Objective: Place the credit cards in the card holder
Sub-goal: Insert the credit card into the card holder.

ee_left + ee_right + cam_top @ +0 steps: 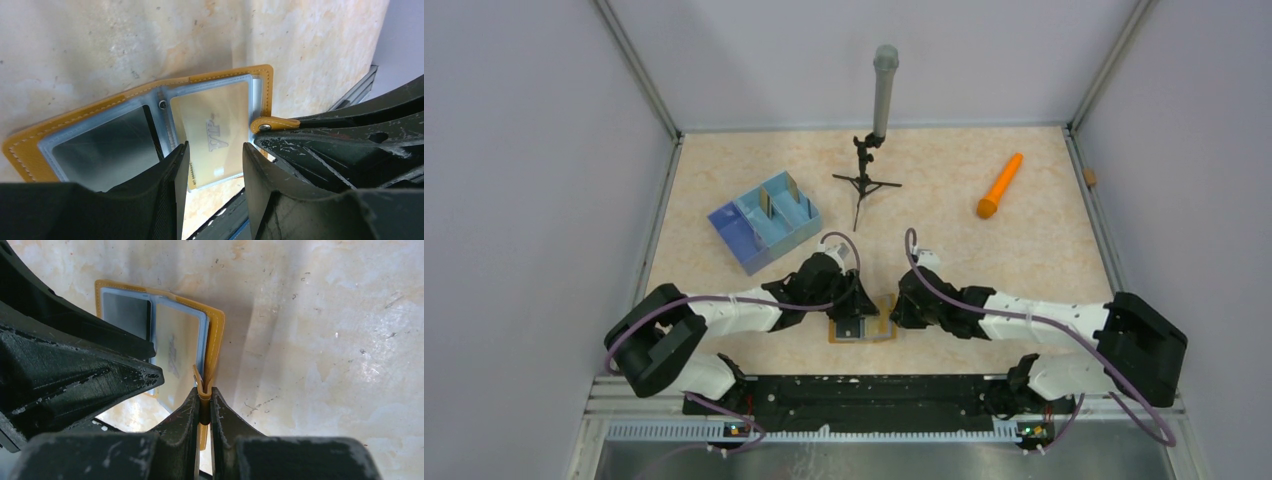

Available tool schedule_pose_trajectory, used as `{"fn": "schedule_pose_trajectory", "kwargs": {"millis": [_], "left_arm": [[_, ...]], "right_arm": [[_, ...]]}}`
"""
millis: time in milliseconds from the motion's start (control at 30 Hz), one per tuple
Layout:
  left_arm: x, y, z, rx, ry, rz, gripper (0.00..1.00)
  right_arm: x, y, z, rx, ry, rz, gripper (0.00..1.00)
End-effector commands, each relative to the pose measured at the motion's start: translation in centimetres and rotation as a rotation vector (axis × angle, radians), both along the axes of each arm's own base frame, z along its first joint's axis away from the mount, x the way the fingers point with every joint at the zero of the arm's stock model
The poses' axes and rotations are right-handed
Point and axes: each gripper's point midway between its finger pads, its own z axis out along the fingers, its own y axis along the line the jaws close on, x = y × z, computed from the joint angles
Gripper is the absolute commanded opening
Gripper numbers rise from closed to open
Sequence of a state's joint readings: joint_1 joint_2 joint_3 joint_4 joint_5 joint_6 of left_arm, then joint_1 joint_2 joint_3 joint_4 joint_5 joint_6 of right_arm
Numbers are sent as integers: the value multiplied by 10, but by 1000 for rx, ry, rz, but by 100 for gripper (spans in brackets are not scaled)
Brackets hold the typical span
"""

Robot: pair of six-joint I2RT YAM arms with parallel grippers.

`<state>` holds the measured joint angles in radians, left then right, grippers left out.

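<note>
The card holder (865, 329) lies open on the table between my two arms, mustard-orange with greyish-blue pockets (75, 117) (216, 335). A pale gold credit card (215, 120) (175, 352) sits in its right-hand pocket. My left gripper (215, 147) (852, 318) is part open at the holder, not gripping the card. A dark card (105, 145) fills the other pocket. My right gripper (204, 392) (900, 314) is shut on the holder's snap tab (275, 122).
A blue divided tray (729, 225) with two cards standing in it (765, 203) is at the back left. A grey microphone on a small black tripod (879, 110) stands at the back middle. An orange cone-shaped stick (999, 186) lies at the back right.
</note>
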<state>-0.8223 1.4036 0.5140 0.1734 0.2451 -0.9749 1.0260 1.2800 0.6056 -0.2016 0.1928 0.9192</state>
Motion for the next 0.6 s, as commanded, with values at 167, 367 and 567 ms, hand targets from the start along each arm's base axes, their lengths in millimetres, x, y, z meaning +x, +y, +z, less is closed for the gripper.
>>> {"fn": "schedule_pose_trajectory", "kwargs": {"millis": [167, 367, 567], "left_arm": [[9, -11, 20, -75, -59, 13, 50], [9, -6, 27, -67, -94, 11, 62], [8, -2, 41, -83, -172, -16, 70]], "right_arm": [[4, 3, 44, 173, -108, -28, 0], [4, 0, 57, 194, -127, -35, 0], [4, 6, 64, 219, -136, -16, 0]]}}
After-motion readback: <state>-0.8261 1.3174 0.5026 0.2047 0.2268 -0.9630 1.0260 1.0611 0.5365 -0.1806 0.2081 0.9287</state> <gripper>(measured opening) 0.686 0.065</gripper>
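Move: The right hand already pinches the card holder's strap. The gold card in the flap's pocket lies about 4 cm to its left, about level fore and aft and 2 cm below; the black card in the other half is some 10 cm to its left, 1 cm nearer the base. From the left hand's half-open fingers, the gold card is straight below by about 2 cm; the black card is roughly 7 cm to the left, 1 cm back and 3 cm below. Keeping its pinch on the strap, the right hand draws the flap of the card holder up about 4 cm, its wrist tilting some 10 degrees, then stops. The left hand rises more slowly and mostly late, about 3 cm up off its place over the gold card, while its fingers spread wider. ##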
